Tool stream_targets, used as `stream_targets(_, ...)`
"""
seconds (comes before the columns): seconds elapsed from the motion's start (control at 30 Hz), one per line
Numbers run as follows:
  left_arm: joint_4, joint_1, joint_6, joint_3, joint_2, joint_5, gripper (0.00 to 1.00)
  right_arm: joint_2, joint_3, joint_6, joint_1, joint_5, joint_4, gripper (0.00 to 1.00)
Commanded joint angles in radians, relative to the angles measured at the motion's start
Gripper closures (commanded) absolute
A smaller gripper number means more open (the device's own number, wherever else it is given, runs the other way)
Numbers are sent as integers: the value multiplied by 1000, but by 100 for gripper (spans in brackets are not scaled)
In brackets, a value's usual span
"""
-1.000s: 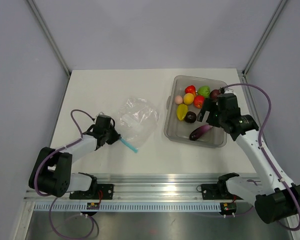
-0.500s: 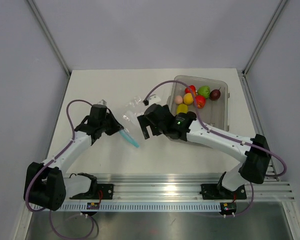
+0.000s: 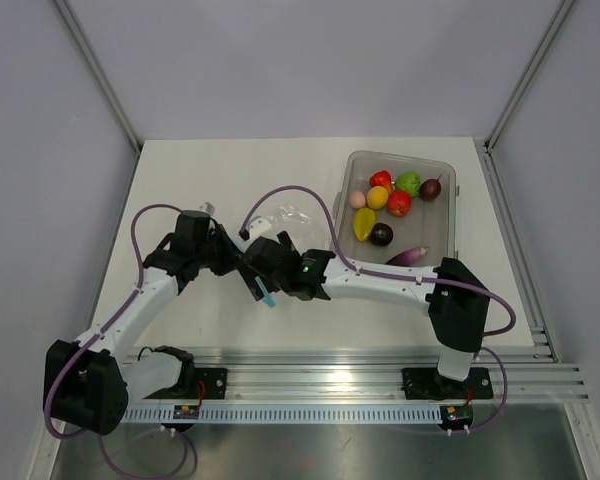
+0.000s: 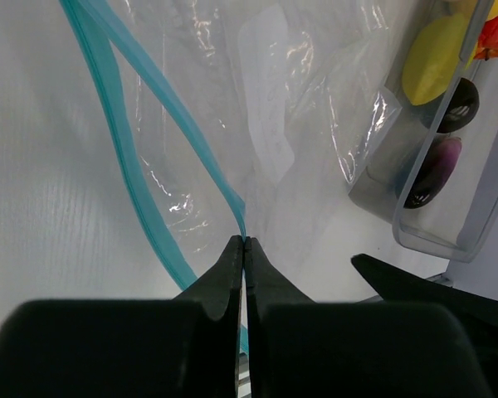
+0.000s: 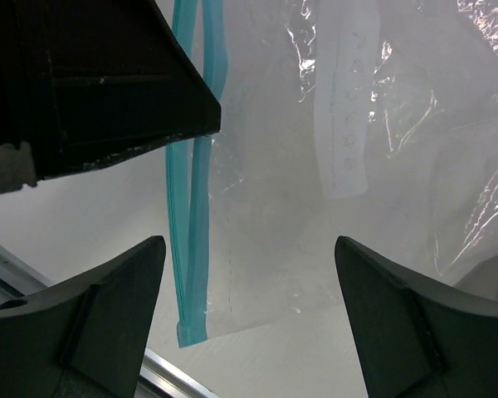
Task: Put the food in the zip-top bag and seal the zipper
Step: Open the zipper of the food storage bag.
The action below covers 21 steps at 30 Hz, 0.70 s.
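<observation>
The clear zip-top bag (image 3: pixel 288 216) lies crumpled at mid-table, mostly hidden under both arms. My left gripper (image 4: pixel 245 240) is shut on one lip of its light-blue zipper (image 4: pixel 178 108); the other lip hangs apart, so the mouth gapes. In the overhead view the left gripper (image 3: pixel 228 260) sits just left of my right gripper (image 3: pixel 260 272). The right gripper (image 5: pixel 247 249) hovers open over the bag's corner (image 5: pixel 315 182), and the zipper end (image 5: pixel 189 249) lies near its left finger. The food (image 3: pixel 380 205) sits in the grey bin, including a purple eggplant (image 3: pixel 405 256).
The grey translucent bin (image 3: pixel 442 225) stands at the right of the table, close to the bag's far side (image 4: pixel 432 224). The right arm's links stretch across the table's middle from its base at the near right. A metal rail (image 3: pixel 320 370) runs along the near edge.
The right arm swung from over the bin across to the bag, and its gripper now hangs beside the left gripper. The left gripper shifted a little with the zipper.
</observation>
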Motion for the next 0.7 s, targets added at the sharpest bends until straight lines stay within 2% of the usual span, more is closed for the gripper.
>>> stream_targets(0.0, -2, 2, -9, 57, -36, 44, 100, 27, 69, -13, 24, 43, 62, 10)
stream_targets(0.13, 9, 2, -28, 49, -45, 65, 100, 53, 79, 16, 34, 74, 63, 11)
stream_targets(0.27, 17, 2, -40, 46, -56, 87, 100, 76, 80, 49, 41, 171, 54, 19)
stream_targets(0.37, 12, 4, -45, 51, -60, 105, 100, 78, 72, 65, 39, 202, 54, 39)
stream_targets(0.4, 11, 4, -43, 54, -60, 108, 100, 76, 71, 78, 39, 202, 51, 62)
stream_targets(0.5, -5, 5, -23, 68, -66, 110, 100, 49, 59, 95, 41, 204, 62, 100)
stream_targets(0.53, -9, 7, -17, 72, -71, 107, 99, 41, 51, 98, 41, 207, 62, 100)
stream_targets(0.57, -8, 8, -9, 74, -76, 107, 94, 36, 46, 101, 39, 209, 63, 100)
stream_targets(0.63, -14, 16, 23, 91, -82, 115, 65, 12, 33, 116, 37, 207, 81, 100)
stream_targets(0.67, -12, 21, 35, 97, -88, 122, 47, 6, 36, 125, 34, 206, 82, 100)
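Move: The left hand, shut, has the bag's upper zipper lip between its fingertips. From the open right hand, the stretch of lip it will take lies about 2 cm left, 1 cm ahead and 1 cm lower. The lower zipper lip is about 10 cm below the left hand, 2 cm left and 1 cm back. From the right hand, the bag's body is about 11 cm ahead and 2 cm left, and the food tray 15 cm ahead and 26 cm right. Leftward by about 1.5 cm, the right hand eases in beside the left fingertips, then edges about 1 cm forward as it turns slightly clockwise and shuts its fingers on the raised upper lip. The left hand rises some 3 cm in all, drifting a little right, and near the end opens about halfway, letting go of the lip. ##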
